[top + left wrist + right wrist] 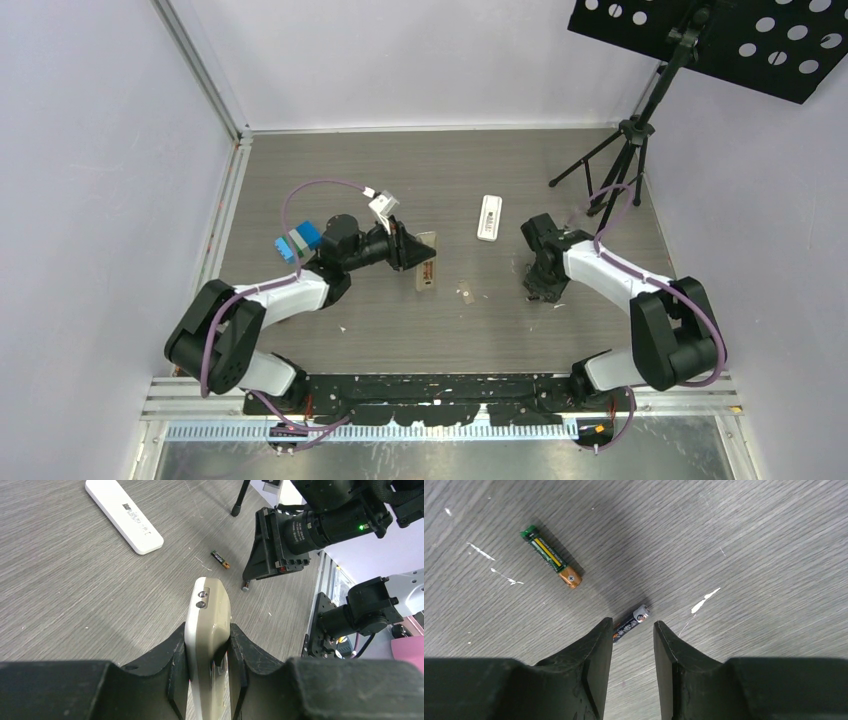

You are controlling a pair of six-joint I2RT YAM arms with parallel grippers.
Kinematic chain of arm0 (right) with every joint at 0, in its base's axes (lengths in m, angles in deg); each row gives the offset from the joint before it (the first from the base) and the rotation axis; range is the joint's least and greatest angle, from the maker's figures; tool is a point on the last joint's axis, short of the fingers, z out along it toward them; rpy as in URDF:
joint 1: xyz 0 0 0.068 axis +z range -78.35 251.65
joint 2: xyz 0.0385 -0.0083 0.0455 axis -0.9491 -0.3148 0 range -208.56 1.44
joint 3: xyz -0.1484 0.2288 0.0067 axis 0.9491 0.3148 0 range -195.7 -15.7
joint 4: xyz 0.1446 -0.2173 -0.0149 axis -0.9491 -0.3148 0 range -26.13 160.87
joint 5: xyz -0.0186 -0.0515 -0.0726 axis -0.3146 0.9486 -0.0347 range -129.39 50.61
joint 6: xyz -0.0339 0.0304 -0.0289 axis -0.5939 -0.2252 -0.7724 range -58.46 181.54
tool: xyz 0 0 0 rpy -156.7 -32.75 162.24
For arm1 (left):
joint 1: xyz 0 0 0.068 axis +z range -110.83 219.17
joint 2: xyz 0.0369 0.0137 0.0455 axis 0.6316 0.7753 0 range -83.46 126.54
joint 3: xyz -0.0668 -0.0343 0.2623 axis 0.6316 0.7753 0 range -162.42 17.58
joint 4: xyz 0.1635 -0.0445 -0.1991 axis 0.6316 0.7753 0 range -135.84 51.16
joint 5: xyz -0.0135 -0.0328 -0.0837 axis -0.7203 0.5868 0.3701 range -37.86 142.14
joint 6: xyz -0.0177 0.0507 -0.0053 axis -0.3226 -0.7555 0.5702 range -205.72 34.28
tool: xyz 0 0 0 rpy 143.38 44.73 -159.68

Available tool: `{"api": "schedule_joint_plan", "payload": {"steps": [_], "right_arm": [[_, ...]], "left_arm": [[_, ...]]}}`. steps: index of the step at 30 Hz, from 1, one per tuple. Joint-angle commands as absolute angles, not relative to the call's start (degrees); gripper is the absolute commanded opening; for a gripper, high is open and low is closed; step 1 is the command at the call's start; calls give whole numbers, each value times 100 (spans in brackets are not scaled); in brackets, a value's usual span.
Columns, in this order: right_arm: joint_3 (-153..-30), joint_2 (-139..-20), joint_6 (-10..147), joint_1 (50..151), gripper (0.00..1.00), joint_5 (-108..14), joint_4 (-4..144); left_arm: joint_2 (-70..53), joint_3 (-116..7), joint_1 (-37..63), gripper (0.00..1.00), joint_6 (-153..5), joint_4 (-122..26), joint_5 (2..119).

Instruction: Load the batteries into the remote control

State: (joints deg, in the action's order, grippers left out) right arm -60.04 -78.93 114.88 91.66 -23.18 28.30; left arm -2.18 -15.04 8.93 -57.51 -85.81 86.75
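Observation:
The white oblong piece lies flat at the back middle of the table, and it also shows in the left wrist view. My left gripper is shut on a flat grey-tan bar, held flat, white down one side. My right gripper is open and points down at the table. A dark battery lies slantwise between its fingertips, one end by the left finger. A green and yellow battery lies loose to the left.
A black tripod stands at the back right under a perforated black board. A small translucent scrap and white flecks lie on the wood-grain table. Pale walls close in the left, back and right.

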Motion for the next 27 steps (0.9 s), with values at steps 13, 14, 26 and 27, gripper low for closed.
{"api": "schedule_joint_plan", "payload": {"steps": [13,14,26,27], "right_arm": [[-5666,-7872,11699,9154,7,-2305,3573],[-5655,-7769,11638,9190,6,-2312,3632],[-6303,-6199,10475,11448,6,-1553,5317],[-6291,-6215,10368,11613,6,-1529,5576]], "left_arm": [[-411,-1520,928,0,-5098,-8580,8457],[-347,-1543,928,0,-4894,-8617,8453],[272,-1704,915,0,-2976,-8961,8616],[288,-1712,916,0,-2875,-8945,8608]]}}
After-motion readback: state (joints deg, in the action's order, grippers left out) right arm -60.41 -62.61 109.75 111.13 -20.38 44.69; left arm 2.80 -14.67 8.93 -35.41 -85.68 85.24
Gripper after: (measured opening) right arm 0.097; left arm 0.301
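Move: Under the right fingertips, about 1 cm below and 1 cm ahead, is the dark battery. Some 8 cm ahead and 2 cm left of that hand lies the green battery, and the small battery cover lies about 16 cm left and 2 cm ahead, both at table level. From the left hand, holding the beige remote, the dark battery lies about 25 cm right, 3 cm back and 15 cm lower. Down about 1 cm first, the right hand closes its fingers on the dark battery, then swings up and left, roughly 10 cm each with a little forward, carrying it towards the held remote while the fingers tilt forward and the wrist turns counter-clockwise. The left hand keeps its grip, tipping fingers and remote down over 20 degrees and sinking 2 cm. ##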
